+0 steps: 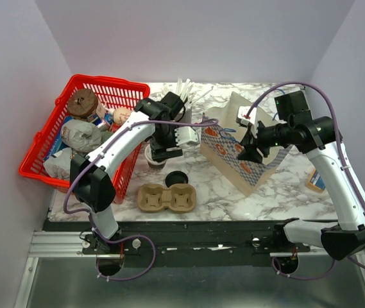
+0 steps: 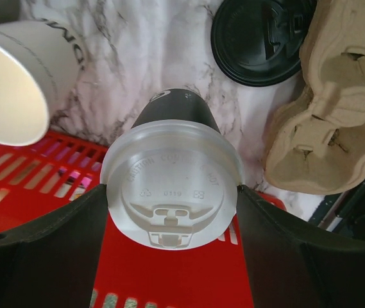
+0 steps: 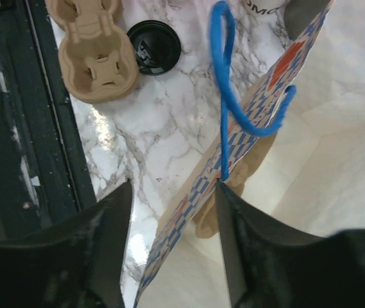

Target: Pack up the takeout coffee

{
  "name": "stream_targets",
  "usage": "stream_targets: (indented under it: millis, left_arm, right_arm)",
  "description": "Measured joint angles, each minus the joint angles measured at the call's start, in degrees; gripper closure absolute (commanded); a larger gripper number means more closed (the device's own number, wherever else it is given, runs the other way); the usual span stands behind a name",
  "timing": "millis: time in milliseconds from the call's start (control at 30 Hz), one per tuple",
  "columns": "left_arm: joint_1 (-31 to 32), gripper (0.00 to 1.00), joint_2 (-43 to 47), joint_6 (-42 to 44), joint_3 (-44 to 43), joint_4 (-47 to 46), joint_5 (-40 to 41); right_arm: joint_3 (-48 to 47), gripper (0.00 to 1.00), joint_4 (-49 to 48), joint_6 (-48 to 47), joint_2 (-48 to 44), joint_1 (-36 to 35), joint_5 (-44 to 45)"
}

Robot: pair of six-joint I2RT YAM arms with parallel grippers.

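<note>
The takeout coffee (image 2: 176, 112), a dark cup with a white lid, sits lid-up between my left gripper's (image 2: 172, 192) fingers. Both fingers press the lid's rim, so the gripper is shut on it. From above, the takeout coffee (image 1: 154, 158) shows beneath the left gripper (image 1: 167, 149), beside the red basket's right wall. The patterned paper bag (image 1: 233, 157) stands open at centre right. My right gripper (image 3: 174, 186) is open astride the bag's wall (image 3: 188, 205) by the blue handle (image 3: 224, 83). One finger is outside the wall and the other is inside, touching it.
A red basket (image 1: 41, 144) full of items fills the left side. A cardboard cup carrier (image 1: 167, 197) and a black lid (image 1: 177, 177) lie near the front edge. A cream paper cup (image 2: 12, 83) stands upright by the basket. White straws (image 1: 185, 90) stand behind.
</note>
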State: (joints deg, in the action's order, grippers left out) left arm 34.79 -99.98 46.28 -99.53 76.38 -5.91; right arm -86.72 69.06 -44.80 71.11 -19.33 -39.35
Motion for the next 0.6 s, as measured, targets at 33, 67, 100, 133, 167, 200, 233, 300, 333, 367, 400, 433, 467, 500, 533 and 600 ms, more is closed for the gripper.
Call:
stream_targets:
  millis: [33,67,100,133,167,200,233,300,333,367,400,433,467,500,533,600]
  left_arm:
    - [-0.4,0.97,0.0,-0.1,1.2,0.1,0.0]
    - [-0.7,0.92,0.0,-0.1,1.9,0.1,0.0]
    - [-0.9,0.91,0.0,-0.2,2.8,0.1,0.0]
    - [-1.0,0.88,0.0,-0.3,3.5,0.1,0.0]
    - [-1.2,0.83,0.0,-0.3,4.0,0.1,0.0]
    - [-1.3,0.82,0.0,-0.3,4.8,0.0,0.0]
    - [-1.3,0.8,0.0,-0.3,5.3,0.0,0.0]
    - [-1.4,0.76,-0.1,-0.4,6.5,-0.2,0.0]
    - [-1.4,0.74,-0.1,-0.4,7.0,-0.4,0.0]
    - [-1.5,0.7,-0.1,-0.4,7.3,-0.7,0.0]
    - [-1.6,0.68,-0.1,-0.4,7.8,-1.1,0.0]
    - [-1.6,0.66,-0.1,-0.5,8.2,-1.6,0.0]
    - [-1.6,0.64,-0.1,-0.5,8.5,-2.0,0.0]
    - [-1.7,0.6,-0.1,-0.5,8.8,-2.4,0.0]
    - [-1.7,0.57,-0.1,-0.5,9.0,-2.8,0.0]
    - [-1.8,0.51,-0.1,-0.5,9.1,-3.5,0.0]
  right_arm:
    - [0.0,0.49,-0.5,0.3,0.0,-0.2,0.4]
    - [0.0,0.51,-0.9,0.7,0.0,-0.2,0.9]
    - [0.1,0.53,-1.4,1.0,0.1,-0.3,1.4]
    - [0.2,0.56,-1.9,1.4,0.1,-0.5,1.9]
    - [0.4,0.57,-2.4,1.7,0.1,-0.6,2.5]
    - [0.7,0.59,-2.9,1.9,0.2,-0.6,3.1]
    - [1.0,0.63,-3.3,2.3,0.2,-0.6,3.7]
    - [1.5,0.67,-3.7,2.8,0.2,-0.6,4.6]
    - [1.7,0.73,-3.8,2.9,0.3,-0.6,5.0]
    - [1.8,0.76,-4.0,3.0,0.3,-0.7,5.4]
    - [1.8,0.79,-4.1,3.1,0.3,-0.7,5.7]
    - [1.8,0.83,-4.2,3.3,0.2,-0.8,5.9]
    - [1.8,0.85,-4.3,3.4,0.2,-0.9,6.2]
    - [1.8,0.88,-4.3,3.5,0.2,-0.9,6.4]
    - [1.8,0.92,-4.3,3.7,0.2,-0.9,6.8]
    - [1.8,0.97,-4.4,3.7,0.2,-0.9,7.3]
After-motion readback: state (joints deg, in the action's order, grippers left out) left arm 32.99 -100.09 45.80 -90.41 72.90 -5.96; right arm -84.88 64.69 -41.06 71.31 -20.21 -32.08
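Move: The bag's near rim lies almost between the right fingers, some 2 cm ahead, 1 cm right and 2 cm lower; its blue handle is about 4 cm ahead and 7 cm left, level in height, and the bag's middle some 14 cm ahead, 4 cm right. For the held lidded cup, bare table lies about 15 cm under the left hand, 1 cm back and 2 cm left; the black lid is 4 cm back, 7 cm right, the drink carrier 11 cm back, 3 cm right, the open white cup 12 cm ahead, 4 cm right. The bag's rim beside the blue handle is pinched by the right fingers, which close from well open to nearly shut as that hand eases some 2 cm forward and about 1 cm down. The lidded coffee cup, still held in the left hand, is lowered about 4 cm towards the bare table between basket and black lid, shifting 2 cm left, the descent slowing. ##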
